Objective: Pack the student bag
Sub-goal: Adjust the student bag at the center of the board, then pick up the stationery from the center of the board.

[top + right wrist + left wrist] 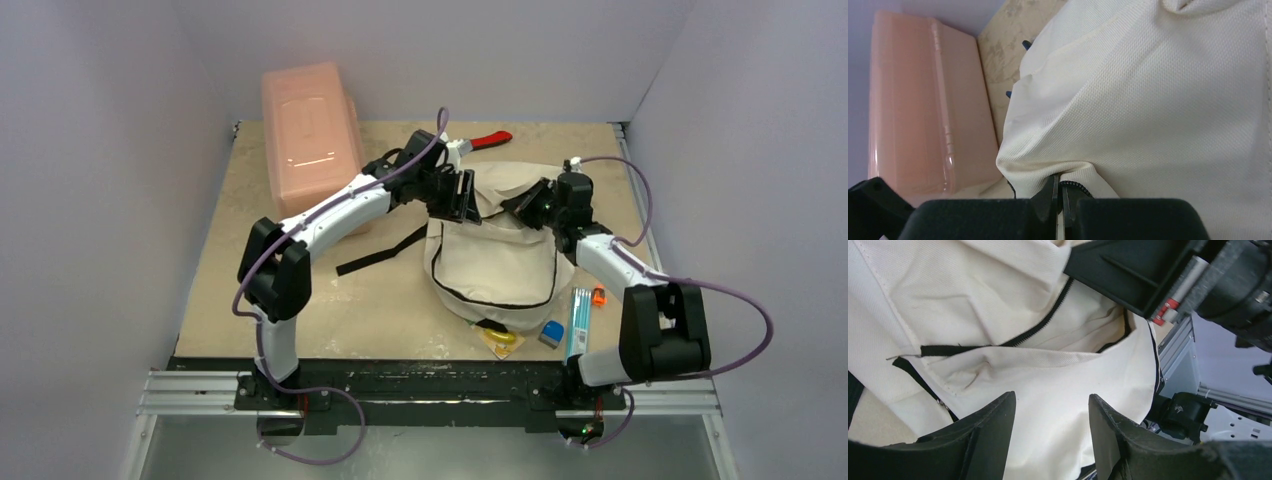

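The cream student bag (pixel 500 262) lies in the middle of the table, black zipper lines across it. My left gripper (pixel 462 196) hovers at the bag's upper left edge. In the left wrist view it (pixel 1052 402) is open, and bag fabric (pixel 998 300) bulges between the two black fingers (pixel 983 435). My right gripper (pixel 530 205) is at the bag's upper right edge. In the right wrist view it (pixel 1060 182) is shut on a fold of the bag (pixel 1158 100), right at the black zipper.
A rigid pink box (pixel 308 130) stands at the back left, also in the right wrist view (pixel 913 110). A red-handled tool (pixel 490 139) lies behind the bag. A black strap (pixel 380 252) trails left. A yellow packet (pixel 500 338), blue block (pixel 551 333) and teal pack (pixel 578 322) lie near the front.
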Controlling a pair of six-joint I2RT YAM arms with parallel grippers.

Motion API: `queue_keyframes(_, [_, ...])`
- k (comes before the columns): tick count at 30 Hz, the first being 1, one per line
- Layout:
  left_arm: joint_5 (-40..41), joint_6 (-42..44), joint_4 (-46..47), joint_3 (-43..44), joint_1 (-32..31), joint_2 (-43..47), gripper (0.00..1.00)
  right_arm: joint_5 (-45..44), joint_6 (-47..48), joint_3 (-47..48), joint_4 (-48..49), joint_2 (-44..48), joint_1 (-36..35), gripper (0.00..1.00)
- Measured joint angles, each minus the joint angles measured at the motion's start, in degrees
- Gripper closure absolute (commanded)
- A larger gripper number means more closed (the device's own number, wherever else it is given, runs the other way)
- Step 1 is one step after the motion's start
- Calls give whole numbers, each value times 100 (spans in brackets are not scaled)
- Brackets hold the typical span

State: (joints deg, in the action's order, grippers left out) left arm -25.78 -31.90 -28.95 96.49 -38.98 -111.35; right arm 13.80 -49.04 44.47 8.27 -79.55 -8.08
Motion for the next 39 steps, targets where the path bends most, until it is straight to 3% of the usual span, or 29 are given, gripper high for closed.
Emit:
queue_keyframes(6, [26, 142, -162, -138, 7, 479, 45, 289, -42, 605, 234, -737, 74, 100])
queue_keyframes(13, [50, 151, -155, -1021, 35, 1029, 45, 527, -175, 1174, 658, -1266, 153, 100])
queue_keyframes(14, [59, 146, -155, -1147, 37, 1086, 45, 533, -229, 1233, 723, -1340, 164, 98])
queue_keyframes(16, [72, 131, -157, -1335, 44, 1165, 44, 533, -299, 1305, 809, -1460, 173, 76])
queue_keyframes(18, [85, 120, -153, -1451, 63, 1228, 44, 538, -269, 1405, 741, -1539, 177, 62])
queue_keyframes(22, [107, 105, -164, -1576, 186, 1458, 43, 442, 551, 2367, -581, -1773, 127, 37])
queue_keyframes(26, [98, 107, -157, -1576, 304, 1784, 42, -208, 1606, 2723, -2109, -1325, -20, 21])
queue_keyframes(27, [85, 107, -160, -1576, 328, 1867, 42, -374, 1786, 2723, -2465, -1121, -44, 7])
queue_keyframes(28, [66, 107, -157, -1576, 341, 1952, 42, -570, 1971, 2723, -2907, -837, -66, 2])
queue_keyframes(34, [-109, 111, -162, -1576, 352, 2308, 41, -1364, 2446, 2721, -4913, 973, -398, 1])
queue_keyframes(39, [-127, 160, -208, -1661, 415, 2723, 42, -1847, 2385, 2752, -5963, 1025, -2787, 1])
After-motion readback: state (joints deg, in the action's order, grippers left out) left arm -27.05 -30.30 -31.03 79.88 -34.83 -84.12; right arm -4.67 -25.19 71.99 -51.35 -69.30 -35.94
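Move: At the right hand, shut fingers already grip the student bag's zipped edge; the bag's middle lies about 4 cm back, 2 cm left and 8 cm below. From this hand the red knife is some 25 cm ahead and 5 cm left, the banana card about 26 cm back and 5 cm left, the blue block 24 cm back and 8 cm right. From the open left hand the bag's middle is roughly 10 cm right, about level fore and aft and 12 cm below. Pushing forward about 8 cm and slightly up, the right hand takes the pinched edge of the bag farther out, then opens wide and comes free, swinging back some 23 cm over the bag towards its near edge, rising on the way and rolling its left side down. The open left hand backs off the bag's left side, left, up and a little back, dipping briefly before it rises. ##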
